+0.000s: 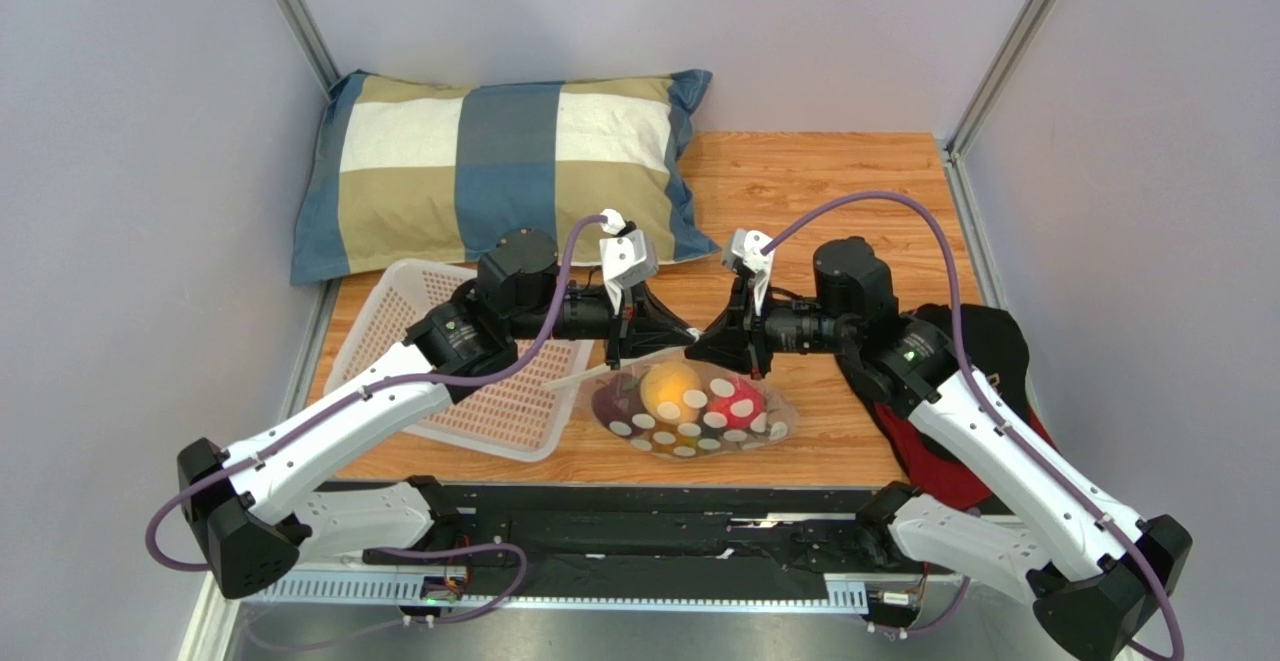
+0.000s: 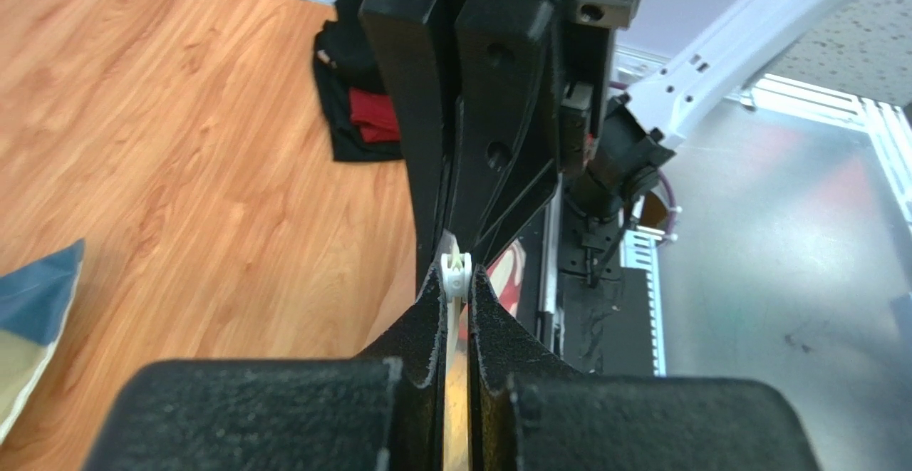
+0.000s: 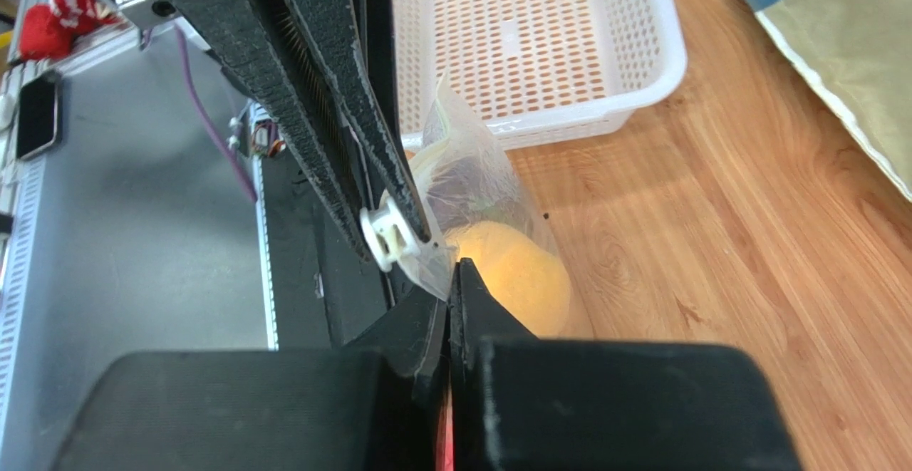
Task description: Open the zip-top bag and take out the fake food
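The clear zip-top bag (image 1: 694,409) with white oval spots lies on the table's near middle, its zip edge lifted between both grippers. Inside it I see the fake food: a yellow-orange fruit (image 1: 672,385), a red berry (image 1: 738,400) and a dark purple piece (image 1: 615,397). My left gripper (image 1: 672,336) is shut on the white zip slider (image 2: 456,269). My right gripper (image 1: 718,346) faces it tip to tip and is shut on the bag's top edge (image 3: 437,275) right beside the slider (image 3: 388,234). The yellow fruit (image 3: 519,270) shows through the plastic just below.
A white perforated basket (image 1: 394,334) stands left of the bag, under the left arm. A checked pillow (image 1: 504,166) lies at the back. A black and red cloth (image 1: 984,354) lies at the right under the right arm.
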Robot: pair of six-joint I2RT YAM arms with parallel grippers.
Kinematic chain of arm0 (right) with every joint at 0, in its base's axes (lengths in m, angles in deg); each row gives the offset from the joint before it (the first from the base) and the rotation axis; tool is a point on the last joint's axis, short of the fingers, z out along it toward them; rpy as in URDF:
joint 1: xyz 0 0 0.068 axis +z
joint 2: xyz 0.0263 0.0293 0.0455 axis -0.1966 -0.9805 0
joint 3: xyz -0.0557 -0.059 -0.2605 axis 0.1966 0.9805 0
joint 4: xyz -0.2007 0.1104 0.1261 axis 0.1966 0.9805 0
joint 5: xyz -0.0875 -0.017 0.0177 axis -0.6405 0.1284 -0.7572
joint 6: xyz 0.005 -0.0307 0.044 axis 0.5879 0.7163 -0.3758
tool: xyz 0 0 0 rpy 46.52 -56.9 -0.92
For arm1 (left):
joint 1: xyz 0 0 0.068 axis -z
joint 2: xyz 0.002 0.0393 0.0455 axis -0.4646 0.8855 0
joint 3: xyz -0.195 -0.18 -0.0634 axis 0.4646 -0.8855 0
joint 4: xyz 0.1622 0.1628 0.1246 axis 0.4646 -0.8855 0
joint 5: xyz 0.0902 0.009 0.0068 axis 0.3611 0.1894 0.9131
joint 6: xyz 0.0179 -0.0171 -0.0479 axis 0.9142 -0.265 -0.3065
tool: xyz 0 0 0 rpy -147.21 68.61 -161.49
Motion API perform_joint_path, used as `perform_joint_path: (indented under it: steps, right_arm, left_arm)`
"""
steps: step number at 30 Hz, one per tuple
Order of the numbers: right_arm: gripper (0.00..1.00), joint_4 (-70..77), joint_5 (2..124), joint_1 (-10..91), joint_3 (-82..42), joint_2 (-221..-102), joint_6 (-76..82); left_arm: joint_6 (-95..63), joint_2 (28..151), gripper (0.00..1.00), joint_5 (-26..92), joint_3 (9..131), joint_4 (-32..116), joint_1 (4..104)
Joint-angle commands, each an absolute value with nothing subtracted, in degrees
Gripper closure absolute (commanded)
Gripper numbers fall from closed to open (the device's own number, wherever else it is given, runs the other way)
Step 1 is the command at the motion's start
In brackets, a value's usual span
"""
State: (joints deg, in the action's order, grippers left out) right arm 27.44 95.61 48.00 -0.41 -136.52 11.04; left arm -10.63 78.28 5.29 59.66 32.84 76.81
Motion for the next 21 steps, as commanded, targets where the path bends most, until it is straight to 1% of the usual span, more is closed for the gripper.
perform_joint_path:
  steps: [1,2,4,5,8,14,21]
  right_arm:
    - [1.0,20.04,86.27,46.5,0.84,-132.23,6.3]
    - [1.0,18.81,84.25,45.97,1.56,-130.04,5.24]
    - [1.0,18.0,84.58,43.87,2.18,-128.53,3.83]
    - [1.0,18.0,86.41,43.08,2.79,-127.48,3.48]
    - [1.0,16.51,89.5,40.35,4.63,-126.24,2.16]
    - [1.0,16.33,91.52,36.66,5.78,-125.53,1.98]
    - [1.0,15.28,93.28,32.97,6.4,-126.32,1.98]
  left_arm:
    - [-12.25,73.67,1.0,10.92,56.26,30.87,76.73]
    - [-12.43,71.49,1.0,14.5,55.19,30.07,76.73]
    - [-13.48,68.84,1.0,19.08,51.34,27.62,76.73]
    - [-14.1,65.44,1.0,23.2,49.84,27.08,76.73]
    - [-17.96,59.28,1.0,27.97,44.56,26.47,76.73]
    - [-25.17,47.85,1.0,31.93,37.43,20.24,76.73]
    - [-32.81,36.5,1.0,29.13,31.19,14.52,76.73]
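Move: The left fingers already pinch the zip slider, with the bag's left zip end about 15 cm to the left, 3 back and 7 below. Under that hand, orange fruit sits about 3 cm left, 1 back and 10 below; red fruit 4 right, 1 back, 11 below. From the right hand, closed on the bag's edge beside the slider, that zip end is about 16 cm left, 3 back, 6 below. Left draws the pinched slider about 12 cm left and 8 down along the zip; right pulls its edge right, forward. ##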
